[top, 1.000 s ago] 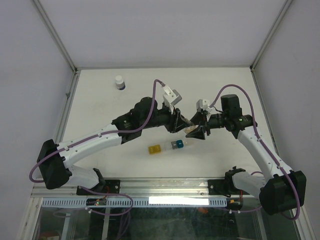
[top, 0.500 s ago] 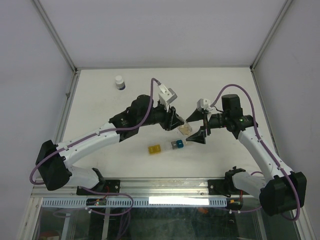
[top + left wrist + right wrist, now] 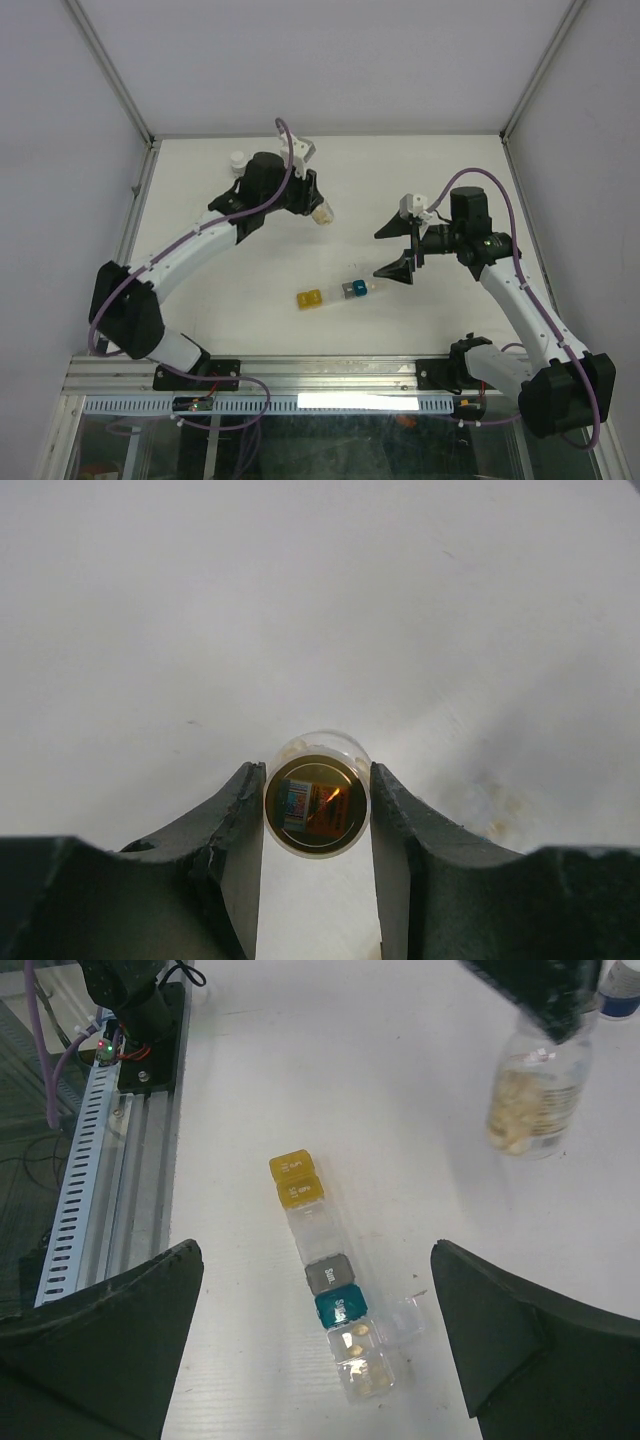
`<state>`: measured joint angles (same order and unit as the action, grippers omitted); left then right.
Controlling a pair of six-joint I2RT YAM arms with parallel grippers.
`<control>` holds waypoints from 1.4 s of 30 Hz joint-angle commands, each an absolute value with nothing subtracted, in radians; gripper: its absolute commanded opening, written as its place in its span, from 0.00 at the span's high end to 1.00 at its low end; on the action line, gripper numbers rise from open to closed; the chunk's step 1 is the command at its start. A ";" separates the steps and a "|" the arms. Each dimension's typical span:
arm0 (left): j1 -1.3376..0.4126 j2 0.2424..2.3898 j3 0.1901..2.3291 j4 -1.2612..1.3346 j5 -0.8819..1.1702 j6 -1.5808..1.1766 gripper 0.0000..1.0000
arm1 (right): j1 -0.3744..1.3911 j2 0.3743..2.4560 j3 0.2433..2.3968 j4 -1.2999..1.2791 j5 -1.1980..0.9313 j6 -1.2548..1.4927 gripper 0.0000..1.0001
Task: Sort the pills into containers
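Observation:
My left gripper (image 3: 318,207) is shut on the small clear vial (image 3: 322,213) of orange-tan pills and holds it over the table's far left-middle. In the left wrist view the vial (image 3: 317,805) sits end-on between my fingers (image 3: 240,820). The pillbox strip (image 3: 340,292) lies near the front centre: yellow cubes (image 3: 296,1178), clear, grey, blue (image 3: 340,1307), then clear cubes with a few pills (image 3: 362,1360) and an open lid. My right gripper (image 3: 386,250) is open and empty, above and just right of the strip; its jaws stand wide either side of the strip (image 3: 315,1250). The vial (image 3: 530,1100) shows at upper right there.
A white-capped dark bottle (image 3: 237,160) stands at the far left, partly behind my left arm; it also shows in the corner of the right wrist view (image 3: 622,990). Metal frame rails and cable tracks run along the near edge (image 3: 300,375).
My left arm has carried the vial away from the strip, back and to the left. My right gripper has opened wider near the strip's right end.

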<state>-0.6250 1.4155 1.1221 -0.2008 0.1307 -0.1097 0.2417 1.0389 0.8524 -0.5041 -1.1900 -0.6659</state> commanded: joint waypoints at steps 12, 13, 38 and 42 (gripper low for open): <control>-0.479 2.249 2.184 -0.531 -0.056 0.106 1.00 | 0.220 1.015 0.844 -0.449 -1.203 -0.643 0.00; -0.479 2.275 2.220 -0.532 -0.057 0.112 1.00 | 0.219 1.015 0.844 -0.449 -1.203 -0.644 0.00; -0.480 2.333 2.355 -0.515 0.019 0.004 0.31 | 0.207 1.018 0.844 -0.449 -1.213 -0.640 0.00; -0.481 2.222 2.288 -0.512 0.086 -0.013 0.26 | 0.202 1.017 0.841 -0.442 -1.221 -0.628 0.00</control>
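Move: The left hand already holds the pill bottle; the bare spot it goes to, near the table's far edge, lies about 24 cm ahead, 1 cm to the right and 13 cm below. The white-capped bottle stands roughly 26 cm ahead of the left hand, 18 cm to its left and 13 cm below. From the idle, open right hand the spot is some 36 cm ahead, 17 cm left and 15 cm below. The left hand carries the pill bottle some 24 cm forward and 10 cm down, then lets go. ##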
